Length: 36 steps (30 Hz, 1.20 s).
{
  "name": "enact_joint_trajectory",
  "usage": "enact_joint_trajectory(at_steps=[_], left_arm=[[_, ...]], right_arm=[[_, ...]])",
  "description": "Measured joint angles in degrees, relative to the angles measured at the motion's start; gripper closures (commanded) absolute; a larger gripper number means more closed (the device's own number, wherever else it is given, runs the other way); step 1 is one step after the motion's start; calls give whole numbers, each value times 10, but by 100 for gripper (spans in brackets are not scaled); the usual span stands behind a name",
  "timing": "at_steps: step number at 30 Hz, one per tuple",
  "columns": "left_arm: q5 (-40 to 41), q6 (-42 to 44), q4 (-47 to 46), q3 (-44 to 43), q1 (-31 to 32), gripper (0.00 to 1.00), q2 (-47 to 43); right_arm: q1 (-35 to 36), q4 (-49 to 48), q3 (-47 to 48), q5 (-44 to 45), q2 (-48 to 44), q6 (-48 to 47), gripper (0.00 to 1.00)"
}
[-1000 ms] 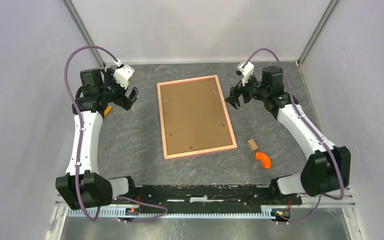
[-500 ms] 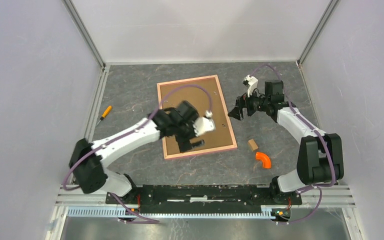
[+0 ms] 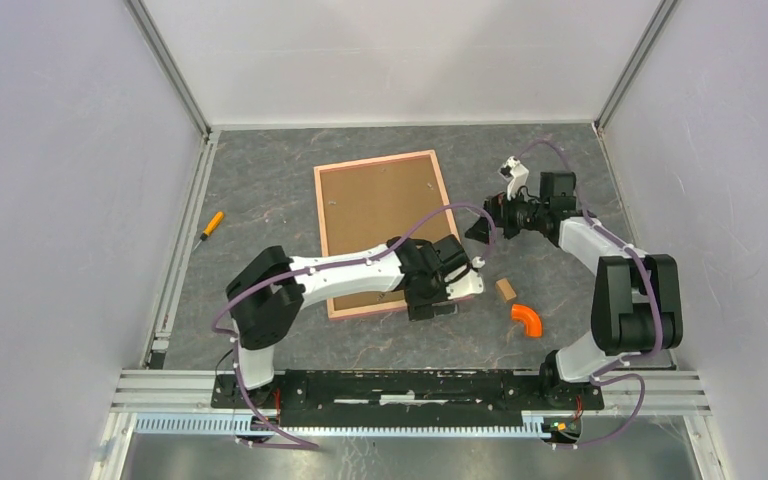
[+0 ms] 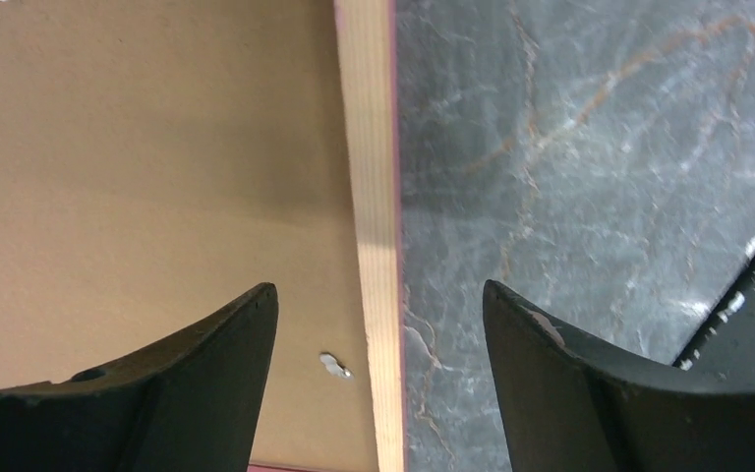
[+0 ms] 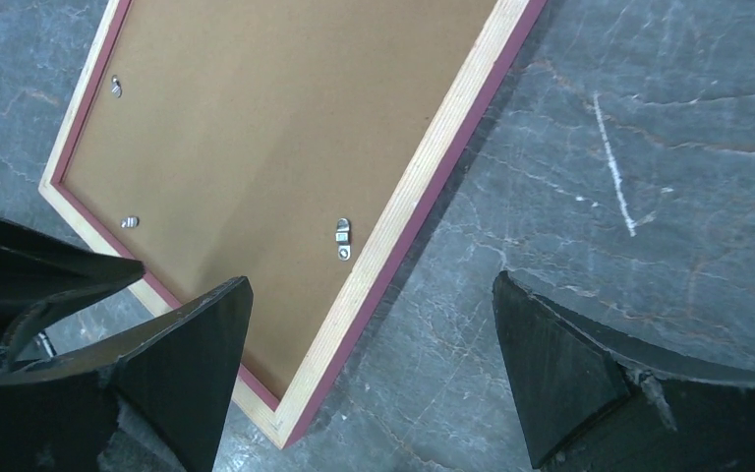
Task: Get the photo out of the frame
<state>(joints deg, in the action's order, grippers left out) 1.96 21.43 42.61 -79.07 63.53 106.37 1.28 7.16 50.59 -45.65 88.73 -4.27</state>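
The frame lies face down in the middle of the table, brown fibreboard back up, pink rim around it. The photo is hidden under that back. My left gripper hovers open over the frame's near right corner. In the left wrist view its gripper straddles the pale rim, one finger over the backing, one over the table. My right gripper hangs open beside the frame's right edge. In the right wrist view the gripper stands above the frame with nothing gripped.
A small wooden block and an orange curved piece lie right of the frame's near corner. An orange-handled tool rests by the left wall. Small metal turn clips hold the backing. Walls close in on three sides.
My left arm swung from the far left across the frame to its near right corner, and its jaws narrowed slightly. My right gripper drifted a little right and nearer along the frame's edge.
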Motion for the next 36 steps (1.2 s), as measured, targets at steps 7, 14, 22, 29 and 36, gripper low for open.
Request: enact_joint_trajectory(at_steps=[7, 14, 22, 29, 36], left_arm=[[26, -16, -13, -24, 3, 31, 53], [50, -21, -17, -26, 12, 56, 85], [69, -22, -16, -26, 16, 94, 81], [61, -25, 8, -23, 10, 98, 47], [48, -25, 19, -12, 3, 98, -28]], right_arm=[[1, -8, -6, -15, 23, 15, 2], [1, -11, -6, -24, 50, 26, 2], [1, -25, -7, -41, 70, 46, 2], [1, -41, -10, -65, 106, 88, 2], [1, -148, -62, -128, 110, 186, 2]])
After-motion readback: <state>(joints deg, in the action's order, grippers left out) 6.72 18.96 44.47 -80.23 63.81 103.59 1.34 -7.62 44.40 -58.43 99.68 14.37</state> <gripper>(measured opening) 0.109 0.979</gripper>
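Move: The near rail of the upturned frame runs right under my half-closing left hand, roughly 1 cm ahead and 4 cm below. Along it, the near-rail clip sits some 10 cm to the left and 3 cm ahead; the near right corner is about 7 cm to the right and 3 cm ahead, the wood block 13 cm right and 4 cm ahead. From my open right hand, the frame's right rail is about 5 cm to the left, 3 cm back and 8 cm below. My left hand sinks about 4 cm with its fingers astride the frame's near rail, closes on the rail and pinches it, then lifts some 6 cm almost straight up. Meanwhile my right hand, fingers wide open, lowers about 4 cm, then eases left and back towards the right rail, turning roughly 25 degrees in all. ##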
